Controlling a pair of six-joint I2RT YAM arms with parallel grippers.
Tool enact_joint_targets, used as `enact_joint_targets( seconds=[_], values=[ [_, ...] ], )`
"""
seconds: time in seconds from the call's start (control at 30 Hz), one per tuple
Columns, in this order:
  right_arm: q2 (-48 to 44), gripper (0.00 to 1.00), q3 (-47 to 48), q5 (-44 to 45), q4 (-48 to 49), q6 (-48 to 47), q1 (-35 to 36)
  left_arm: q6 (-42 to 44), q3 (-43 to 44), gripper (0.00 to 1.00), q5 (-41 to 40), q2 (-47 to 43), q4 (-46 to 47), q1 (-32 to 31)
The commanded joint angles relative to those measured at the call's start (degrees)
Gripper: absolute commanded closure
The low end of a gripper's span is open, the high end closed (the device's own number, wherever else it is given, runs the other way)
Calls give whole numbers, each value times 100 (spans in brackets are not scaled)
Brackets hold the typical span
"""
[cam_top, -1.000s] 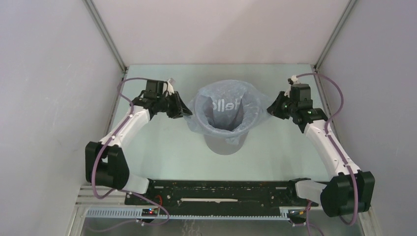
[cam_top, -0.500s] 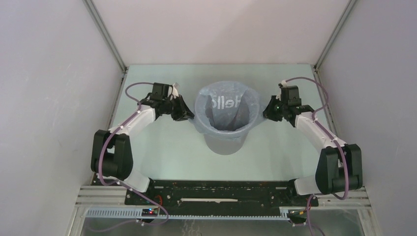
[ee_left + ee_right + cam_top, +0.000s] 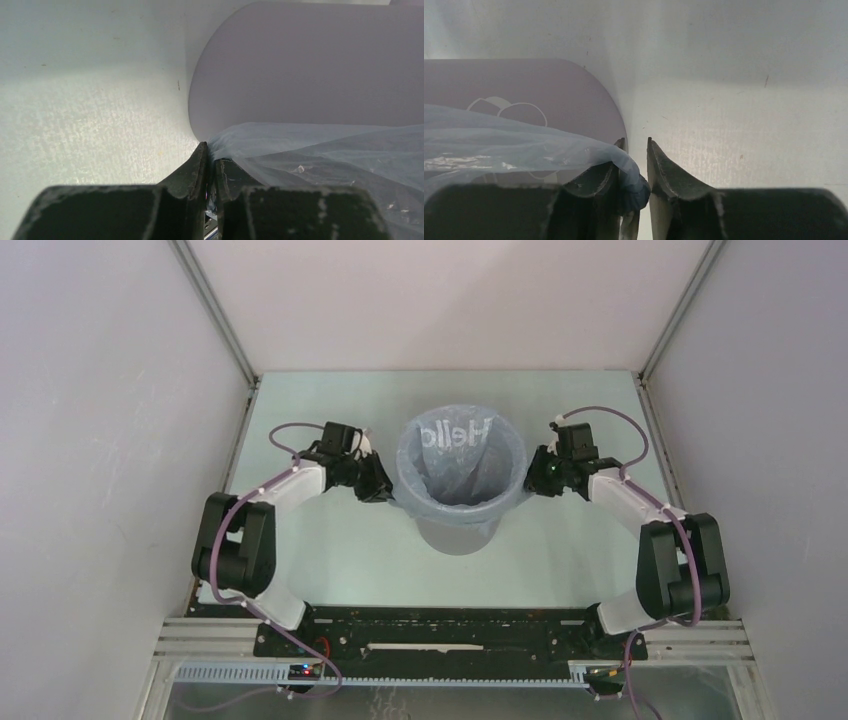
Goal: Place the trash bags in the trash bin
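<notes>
The grey trash bin (image 3: 455, 537) stands mid-table, lined with the pale blue trash bag (image 3: 425, 478), whose edge is folded over the rim. White lettering shows inside the bag. My left gripper (image 3: 385, 490) sits low against the bin's left side, shut on the bag's edge. In the left wrist view the gripper (image 3: 209, 150) pinches the film (image 3: 325, 155) beside the bin wall (image 3: 300, 65). My right gripper (image 3: 533, 475) is at the bin's right side. Its jaws (image 3: 635, 145) stand slightly apart, with a bunched fold of bag (image 3: 636, 185) lying between them against the left finger, next to the bin (image 3: 524, 95).
The pale green table (image 3: 330, 540) is enclosed by grey side walls and a back wall. The arms' bases and a black rail (image 3: 450, 630) run along the near edge. Purple cables loop off both wrists.
Both grippers have moved inward and down beside the bin, drawing the bag's edge over the rim. The right jaws have parted a little; the left has tightened on the film.
</notes>
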Motion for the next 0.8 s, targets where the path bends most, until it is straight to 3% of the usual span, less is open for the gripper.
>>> enact_joint_targets(
  seconds=[0.0,0.2,0.37,0.43,0.57,0.77],
  values=[
    [-146,63,59,-125,-60,-213,30,86,-96,85,43,-117,52,-76],
    [-1327,33,428,7,-1075,-308,-71,296,50,68,-75,-594,-402,-77],
    [-2408,18,646,141,-1855,-600,-158,684,327,52,-463,-1072,-1128,-77],
    [-2709,15,699,110,-2029,-491,-155,720,424,41,-500,-1220,-1292,-69],
    [-2996,15,554,-23,-2005,133,12,648,452,31,-451,-1454,-1413,-72],
    [-3191,16,465,391,-1573,717,318,317,128,32,-64,-1443,-1015,-228]
  ],
)
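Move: The trash bin stands between the hands. Its middle is about 11 cm right of the left hand and level with it fore and aft; from the right hand it is some 11 cm left and 2 cm back. In height it is about even with both. The lining bag's open mouth sits over it, roughly 11 cm above the hands. Each hand holds a gathered bit of the bag's overhanging edge beside the bin wall. Up and back go both hands from the bin's sides once their fingers open and let go of the bag's edge. The right, already loosening, opens wide and climbs about 15 cm while drawing back 7, its fingers tipping up nearly 20 degrees. The left rises only 5 or 6 cm, drawing 3 back and slightly left. ##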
